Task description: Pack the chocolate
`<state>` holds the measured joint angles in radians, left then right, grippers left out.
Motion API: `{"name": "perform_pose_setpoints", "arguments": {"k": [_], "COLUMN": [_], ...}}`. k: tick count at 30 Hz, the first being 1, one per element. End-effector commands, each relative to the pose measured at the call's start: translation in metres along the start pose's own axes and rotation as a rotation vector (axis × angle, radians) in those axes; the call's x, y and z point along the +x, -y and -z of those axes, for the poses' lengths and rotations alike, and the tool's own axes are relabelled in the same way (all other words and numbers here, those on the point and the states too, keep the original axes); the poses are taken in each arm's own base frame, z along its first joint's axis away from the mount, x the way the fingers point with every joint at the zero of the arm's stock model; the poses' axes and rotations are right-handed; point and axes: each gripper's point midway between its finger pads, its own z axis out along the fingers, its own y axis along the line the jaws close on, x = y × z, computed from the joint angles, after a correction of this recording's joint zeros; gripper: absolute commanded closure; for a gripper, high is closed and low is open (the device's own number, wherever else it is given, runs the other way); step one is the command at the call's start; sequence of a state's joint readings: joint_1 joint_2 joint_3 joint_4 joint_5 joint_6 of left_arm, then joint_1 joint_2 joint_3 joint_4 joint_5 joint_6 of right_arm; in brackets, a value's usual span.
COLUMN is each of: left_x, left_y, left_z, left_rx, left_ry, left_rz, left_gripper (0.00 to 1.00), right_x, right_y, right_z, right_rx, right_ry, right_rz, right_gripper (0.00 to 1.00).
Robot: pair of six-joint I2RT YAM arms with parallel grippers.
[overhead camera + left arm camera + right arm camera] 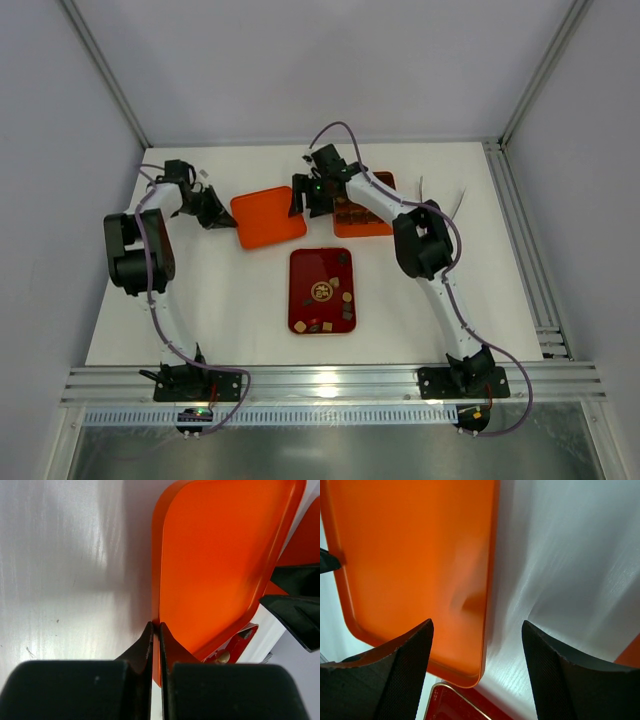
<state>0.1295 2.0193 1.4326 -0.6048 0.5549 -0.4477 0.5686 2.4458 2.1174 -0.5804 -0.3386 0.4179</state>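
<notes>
Small chocolate pieces [347, 296], dark and tan, lie scattered on the dark red tray [300, 300] at mid-table. More dark pieces sit in the orange grid box [378, 226] behind it. A flat orange lid [268, 216] lies left of the box. My left gripper [222, 218] is shut on the lid's left rim; in the left wrist view the fingers [156, 626] pinch that thin edge of the lid [220, 555]. My right gripper [303, 200] hangs open over the lid's right edge, its jaws [477, 622] straddling the rim of the lid [410, 555] without touching it.
The red tray's corner [450, 705] shows just below the lid in the right wrist view, and a strip of it [240, 640] in the left wrist view. White tabletop [470, 270] lies to the right. Metal rails [330, 380] run along the near edge.
</notes>
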Motion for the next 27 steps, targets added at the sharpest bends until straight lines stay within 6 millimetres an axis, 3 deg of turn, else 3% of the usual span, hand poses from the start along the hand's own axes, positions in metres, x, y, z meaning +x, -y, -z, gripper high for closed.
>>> {"name": "perform_pose_setpoints", "arguments": {"k": [1, 9, 14, 19, 27], "left_x": [-0.003, -0.002, 0.0, 0.002, 0.002], "left_y": [0.025, 0.036, 0.04, 0.044, 0.059], "left_z": [0.021, 0.029, 0.032, 0.035, 0.047], "left_rx": [0.086, 0.129, 0.149, 0.163, 0.195], "left_ry": [0.026, 0.036, 0.036, 0.036, 0.053], "left_rz": [-0.008, -0.006, -0.007, -0.018, -0.043], "left_gripper": [1.0, 1.0, 1.0, 1.0, 1.0], "right_x": [-0.009, -0.013, -0.024, -0.038, -0.053], "right_y": [-0.013, -0.032, -0.061, -0.099, -0.125], "right_z": [0.002, 0.002, 0.017, 0.05, 0.093], "right_rx": [-0.014, -0.09, -0.218, -0.387, -0.495], "right_ry": [0.023, 0.028, 0.062, 0.087, 0.135], "right_rz": [0.003, -0.027, -0.054, -0.113, -0.138], "right_gripper": [0.28, 0.28, 0.29, 0.44, 0.72]}}
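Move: The lid is already pinched at its left edge by the left gripper: its middle lies about 7 cm to that gripper's right and 2 cm ahead, a touch lower. From the open right gripper, poised over the lid's right rim, that middle is some 8 cm to the left, 1 cm back. The orange compartment box stands roughly 14 cm to the right and 2 cm ahead of the right gripper, the red tray about 19 cm back and 4 cm right, both some 4 cm lower. Sink the right gripper barely a centimetre over the lid's right rim, then carry it left about 4 cm, slightly back and up some 7 cm, closing the fingers around the rim and rolling the hand about 20 degrees so its left side rises. Keep the left pinch shut and raise that edge about 3.5 cm, drifting slightly to the right. ##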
